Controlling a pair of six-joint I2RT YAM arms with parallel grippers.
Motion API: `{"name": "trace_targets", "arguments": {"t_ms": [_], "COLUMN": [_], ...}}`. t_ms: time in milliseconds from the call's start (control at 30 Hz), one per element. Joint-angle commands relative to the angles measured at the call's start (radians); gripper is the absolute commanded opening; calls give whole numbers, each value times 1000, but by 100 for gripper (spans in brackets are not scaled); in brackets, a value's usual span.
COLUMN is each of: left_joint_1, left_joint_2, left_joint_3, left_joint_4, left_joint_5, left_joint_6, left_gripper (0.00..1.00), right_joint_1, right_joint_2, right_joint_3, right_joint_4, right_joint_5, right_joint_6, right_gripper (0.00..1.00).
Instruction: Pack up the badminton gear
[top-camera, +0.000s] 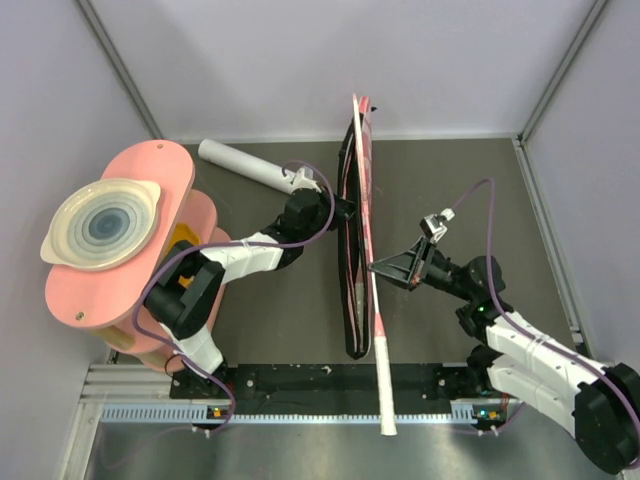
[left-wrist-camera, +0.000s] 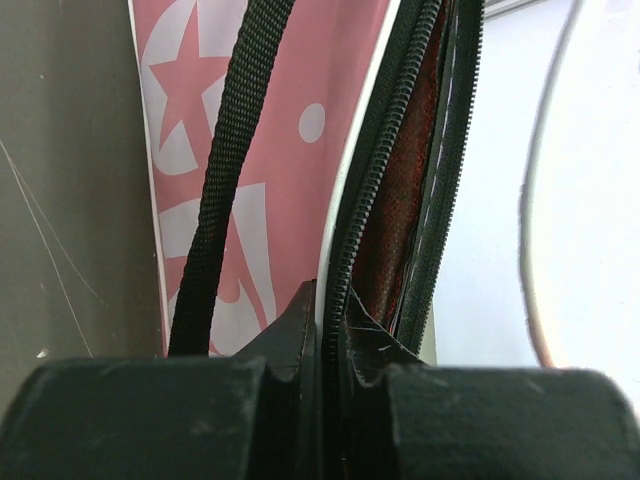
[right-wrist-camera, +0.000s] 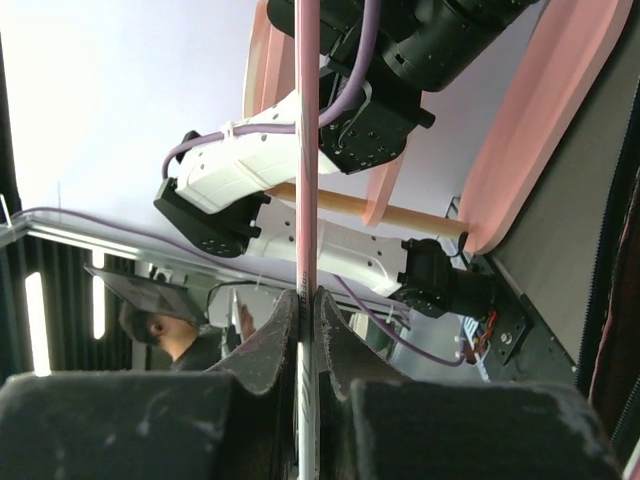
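The pink "SPORT" bag (top-camera: 352, 300) stands on its edge in the middle of the table, its zipper side up. My left gripper (top-camera: 347, 209) is shut on the bag's zipper edge; in the left wrist view the gripper (left-wrist-camera: 333, 305) pinches the black zipper beside the pink starred cloth (left-wrist-camera: 270, 200) and a black strap (left-wrist-camera: 225, 170). A pink racket (top-camera: 372, 290) runs along the bag's right side, its white end (top-camera: 386, 400) past the table's near edge. My right gripper (top-camera: 375, 266) is shut on the racket's shaft (right-wrist-camera: 307, 150). A long white tube (top-camera: 250, 165) lies at the back left.
Pink rounded boards (top-camera: 150, 190) with a white ringed dish (top-camera: 100, 225) stand at the left, close to the left arm's base. A black mounting rail (top-camera: 330, 382) runs along the near edge. Walls close the table at the back and both sides.
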Motion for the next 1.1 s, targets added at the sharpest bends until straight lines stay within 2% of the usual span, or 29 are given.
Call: {"name": "trace_targets", "arguments": {"t_ms": [0, 367, 600, 733, 767, 933, 1067], "left_joint_1": [-6, -12, -22, -22, -25, -34, -40], "left_joint_2": [-7, 2, -1, -4, -10, -30, -64], "left_joint_3": [52, 58, 63, 55, 52, 27, -6], "left_joint_4": [120, 123, 128, 131, 136, 139, 137], "left_joint_5": [-19, -19, -21, -19, -18, -16, -22], "left_joint_6": [-22, -28, -28, -31, -31, -23, -14], "left_gripper": [0, 0, 0, 0, 0, 0, 0], "right_joint_1": [26, 59, 63, 63, 63, 51, 48], "right_joint_2": [14, 89, 3, -92, -112, -74, -20], "right_joint_3": [-5, -85, -197, -222, -205, -170, -156], "right_joint_4": [138, 307, 192, 42, -40, -73, -57], "right_joint_5": [28, 56, 137, 177, 177, 180, 245], "right_joint_6": [42, 101, 136, 124, 113, 99, 91], "right_gripper": [0, 0, 0, 0, 0, 0, 0]}}
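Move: Below the right hand, which already grips the badminton racket by its shaft, lies the bag's open mouth: about 12 cm lower, some 6 cm ahead and 2 cm to the left. The left hand is already pinching the mouth's edge; from it the racket's head is roughly 9 cm ahead, 1 cm right and 10 cm above. The white tube lies some 13 cm ahead of the left hand, 27 cm left and 14 cm lower. Lowering the racket into the bag's open mouth, the right hand sinks about 8 cm, faster in its second half, and tips the head end down some 15 degrees, its fingers still shut on the shaft. The left hand keeps its pinch on the zipped edge, staying almost in place with only a slight drift to the right. ##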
